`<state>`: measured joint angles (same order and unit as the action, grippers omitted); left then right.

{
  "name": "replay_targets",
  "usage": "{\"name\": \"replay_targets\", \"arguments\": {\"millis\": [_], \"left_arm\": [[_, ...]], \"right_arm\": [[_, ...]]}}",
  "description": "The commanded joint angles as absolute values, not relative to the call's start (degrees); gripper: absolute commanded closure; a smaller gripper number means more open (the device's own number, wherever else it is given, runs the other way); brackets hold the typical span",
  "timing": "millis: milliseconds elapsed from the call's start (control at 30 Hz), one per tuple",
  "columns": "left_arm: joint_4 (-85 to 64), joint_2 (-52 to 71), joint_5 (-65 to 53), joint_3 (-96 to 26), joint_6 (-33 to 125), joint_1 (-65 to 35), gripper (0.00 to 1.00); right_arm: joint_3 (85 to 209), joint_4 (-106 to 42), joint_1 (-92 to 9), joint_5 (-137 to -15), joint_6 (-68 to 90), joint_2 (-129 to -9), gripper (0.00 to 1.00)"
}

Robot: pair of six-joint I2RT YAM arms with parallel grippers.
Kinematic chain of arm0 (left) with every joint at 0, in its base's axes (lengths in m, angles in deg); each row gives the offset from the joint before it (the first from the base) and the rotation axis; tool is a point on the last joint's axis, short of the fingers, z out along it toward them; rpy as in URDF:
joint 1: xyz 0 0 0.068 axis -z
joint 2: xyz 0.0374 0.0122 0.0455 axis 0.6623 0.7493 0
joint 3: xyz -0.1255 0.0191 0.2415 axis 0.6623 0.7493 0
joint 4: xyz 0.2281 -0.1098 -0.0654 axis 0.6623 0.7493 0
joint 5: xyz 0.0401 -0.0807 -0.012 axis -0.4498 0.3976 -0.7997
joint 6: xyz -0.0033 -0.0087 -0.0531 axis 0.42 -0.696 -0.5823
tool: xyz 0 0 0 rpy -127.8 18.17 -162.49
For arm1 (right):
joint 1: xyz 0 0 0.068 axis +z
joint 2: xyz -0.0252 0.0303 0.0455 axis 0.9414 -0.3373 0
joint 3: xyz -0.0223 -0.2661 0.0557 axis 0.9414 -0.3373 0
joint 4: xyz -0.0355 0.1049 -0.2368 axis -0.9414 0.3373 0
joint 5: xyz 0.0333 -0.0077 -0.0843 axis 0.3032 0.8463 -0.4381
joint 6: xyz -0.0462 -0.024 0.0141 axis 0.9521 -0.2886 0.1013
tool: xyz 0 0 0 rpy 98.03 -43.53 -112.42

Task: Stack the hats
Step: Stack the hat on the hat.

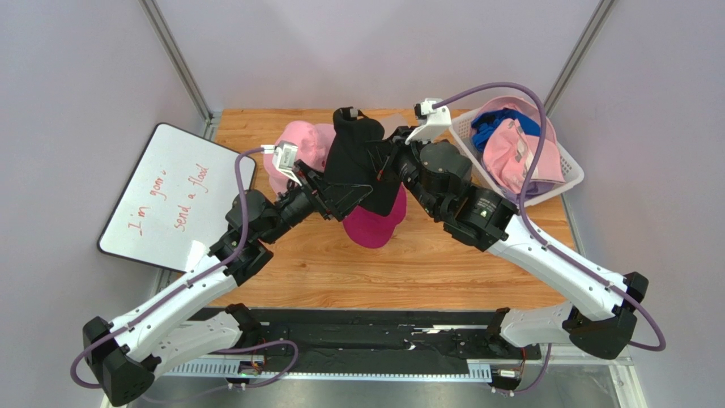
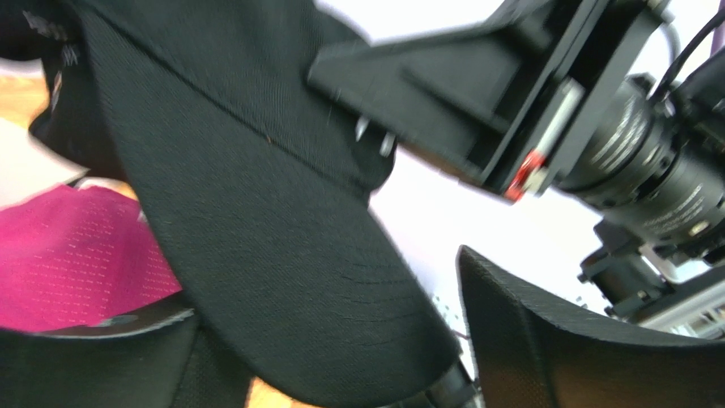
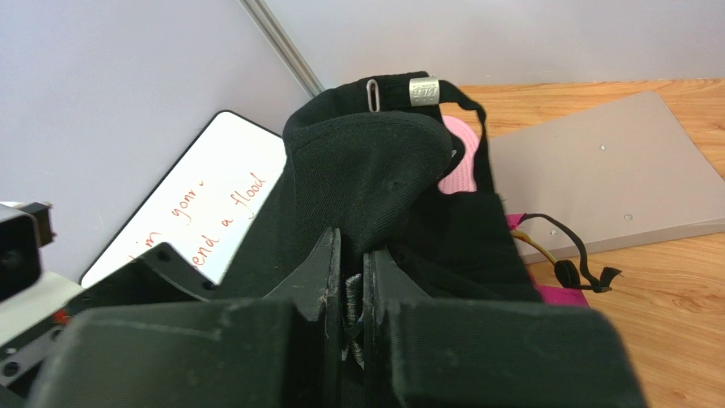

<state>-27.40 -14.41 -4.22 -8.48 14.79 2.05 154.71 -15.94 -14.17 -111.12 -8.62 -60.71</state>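
Note:
A black cap (image 1: 351,153) hangs above the middle of the table, crown up. My right gripper (image 1: 385,167) is shut on its fabric, which shows pinched between the fingers (image 3: 328,263) of the right gripper (image 3: 351,255). My left gripper (image 1: 345,197) is open, and the black cap's brim (image 2: 289,255) lies between its two wide-apart fingers (image 2: 553,340). Under the black cap, a magenta cap (image 1: 374,225) rests on the table and also shows as a magenta cap (image 2: 77,255) in the left wrist view. A pink bucket hat (image 1: 298,146) sits behind and to the left.
A white mesh basket (image 1: 568,174) at the back right holds a pink hat (image 1: 510,153) and a blue hat (image 1: 498,126). A whiteboard (image 1: 174,200) with red writing lies off the table's left edge. A flat grey board (image 3: 596,170) lies on the wood.

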Motion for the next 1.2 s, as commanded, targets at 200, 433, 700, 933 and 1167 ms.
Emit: {"name": "replay_targets", "arguments": {"millis": [200,433,700,933,1167], "left_arm": [[-30.87,-17.57,-9.34,-8.23,13.93,2.38,0.65],[-27.62,-18.01,-9.25,-10.95,15.16,2.38,1.00],[-16.21,-18.80,7.73,-20.16,23.42,-3.14,1.00],[-13.02,-18.89,35.90,-23.96,23.36,-15.18,1.00],[-14.26,-17.66,55.60,-26.69,19.74,-17.04,1.00]], "right_arm": [[152.94,-19.95,-11.58,-114.90,-9.21,-58.93,1.00],[152.76,-19.43,-11.58,-115.17,-7.28,-57.00,1.00],[157.50,-13.55,-16.48,-105.00,-2.01,-53.75,0.47],[159.71,-8.17,-29.74,-77.20,2.14,-48.31,0.04],[154.18,-10.63,-44.27,-52.96,7.22,-42.86,0.06]]}}
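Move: Between the left hand's open fingers lies the near end of the black hat's brim; the hat's middle is about 7 cm ahead of that hand at nearly its height. The magenta hat on its stand is some 11 cm ahead of the left hand, 4 cm right and 20 cm lower; the pink hat is about 22 cm ahead and 14 cm left. From the right hand, which already pinches the black hat, the magenta hat lies roughly 5 cm ahead and 22 cm down. Closing fully on the black hat's brim, the left fingers pinch it while the right hand still holds on, nearly in place. Then the right fingers open, let go, and pull off to the right about 11 cm, rising 8 cm. The left hand keeps its pinch, lifting and then drawing back about 7 cm and somewhat left, turning clockwise some 25 degrees as its fingers tip up. ##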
